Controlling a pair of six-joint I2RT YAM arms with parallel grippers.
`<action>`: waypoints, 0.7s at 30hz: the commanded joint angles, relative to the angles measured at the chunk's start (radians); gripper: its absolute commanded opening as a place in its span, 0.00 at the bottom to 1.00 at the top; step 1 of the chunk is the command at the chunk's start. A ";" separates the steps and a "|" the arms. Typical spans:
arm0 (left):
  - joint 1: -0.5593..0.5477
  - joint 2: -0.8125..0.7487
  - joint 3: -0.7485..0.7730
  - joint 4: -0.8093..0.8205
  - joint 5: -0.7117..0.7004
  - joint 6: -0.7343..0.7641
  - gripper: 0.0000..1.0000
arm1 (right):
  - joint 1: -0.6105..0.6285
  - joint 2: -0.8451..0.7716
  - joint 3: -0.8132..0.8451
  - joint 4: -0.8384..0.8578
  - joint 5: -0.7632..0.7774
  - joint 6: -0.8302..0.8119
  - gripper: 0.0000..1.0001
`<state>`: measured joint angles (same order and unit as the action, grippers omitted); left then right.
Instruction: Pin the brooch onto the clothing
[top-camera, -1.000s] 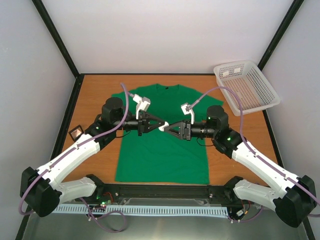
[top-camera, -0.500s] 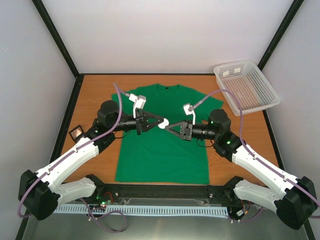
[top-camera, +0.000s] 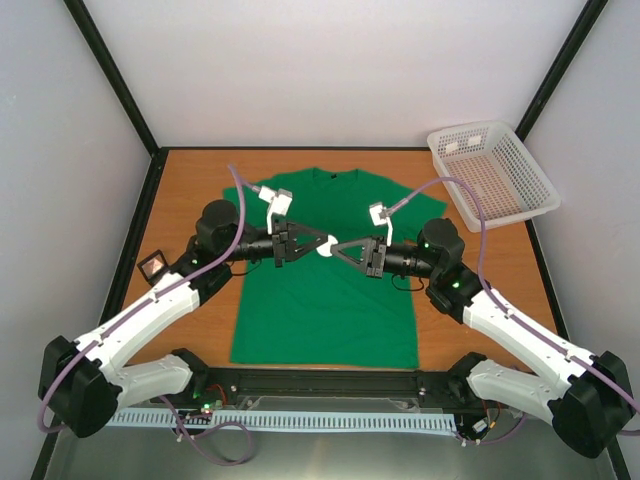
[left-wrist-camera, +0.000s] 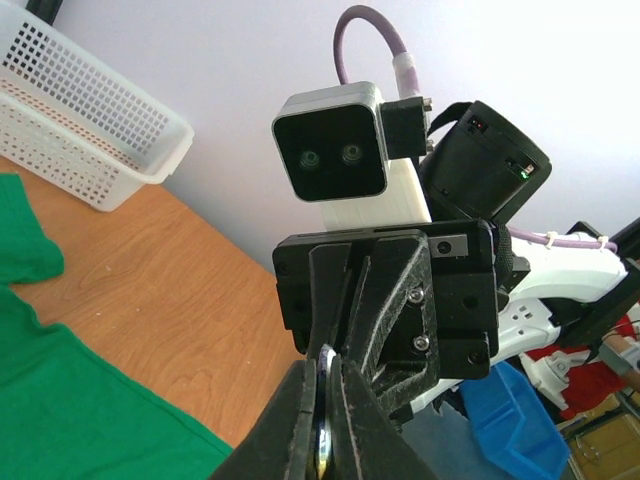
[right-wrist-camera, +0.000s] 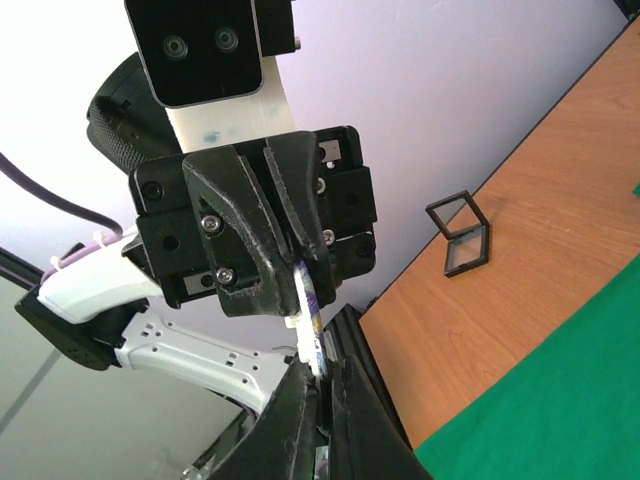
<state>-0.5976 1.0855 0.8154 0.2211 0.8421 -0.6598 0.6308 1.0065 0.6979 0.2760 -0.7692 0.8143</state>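
Observation:
The brooch (top-camera: 326, 249) is a small round badge held in the air over the chest of the clothing (top-camera: 320, 310), a green T-shirt lying flat on the table. My left gripper (top-camera: 320, 245) comes in from the left and is shut on the brooch (left-wrist-camera: 323, 444). My right gripper (top-camera: 336, 249) faces it from the right, its tips closed on the opposite edge of the brooch (right-wrist-camera: 308, 314). In the wrist views, the left gripper (left-wrist-camera: 327, 365) and the right gripper (right-wrist-camera: 325, 368) each see the other's jaws head-on. The brooch shows edge-on, whitish with a bluish rim.
A small black square-framed case (top-camera: 152, 266) lies open on the wood near the table's left edge. A white mesh basket (top-camera: 490, 172) stands at the back right corner. White walls with black frame posts enclose the table.
My right gripper has closed its jaws onto the brooch and risen slightly. The left gripper stayed shut on the brooch, having shifted a little left early on.

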 joint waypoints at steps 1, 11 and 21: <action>-0.010 -0.004 0.030 0.003 0.037 -0.018 0.12 | 0.000 0.001 -0.038 0.113 0.049 0.081 0.03; -0.010 -0.150 -0.124 0.171 -0.111 -0.111 0.72 | 0.000 -0.088 -0.172 0.334 0.266 0.372 0.03; -0.014 0.001 -0.100 0.403 -0.050 -0.292 0.63 | 0.003 -0.113 -0.180 0.432 0.328 0.452 0.03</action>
<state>-0.6010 1.0466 0.6575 0.4973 0.7689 -0.8837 0.6315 0.9154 0.5228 0.6434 -0.4889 1.2263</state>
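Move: Both hands already pinch the brooch edge to edge in mid-air: it lies about 1 cm to the right of the left hand's point and some 2 cm to the left of the right hand's, level with both. From the right hand, the green shirt's middle is about 6 cm ahead, straight in line sideways and some 30 cm below, with its collar about 33 cm ahead. The small black case stands roughly 43 cm left and 6 cm ahead, down on the table. The left fingers open from nearly shut to about two thirds and let go of the brooch, that hand drawing some 2 cm to the left and slightly back before easing most of the way in again. The right hand keeps its pinch and takes the brooch out of the left grip, going about 3 cm right and 2 cm forward, dipping a little and then rising to some 3 cm higher, while the wrist turns about 25 degrees so that its left-pointing fingertips tilt up and swing clockwise, towards forward. ##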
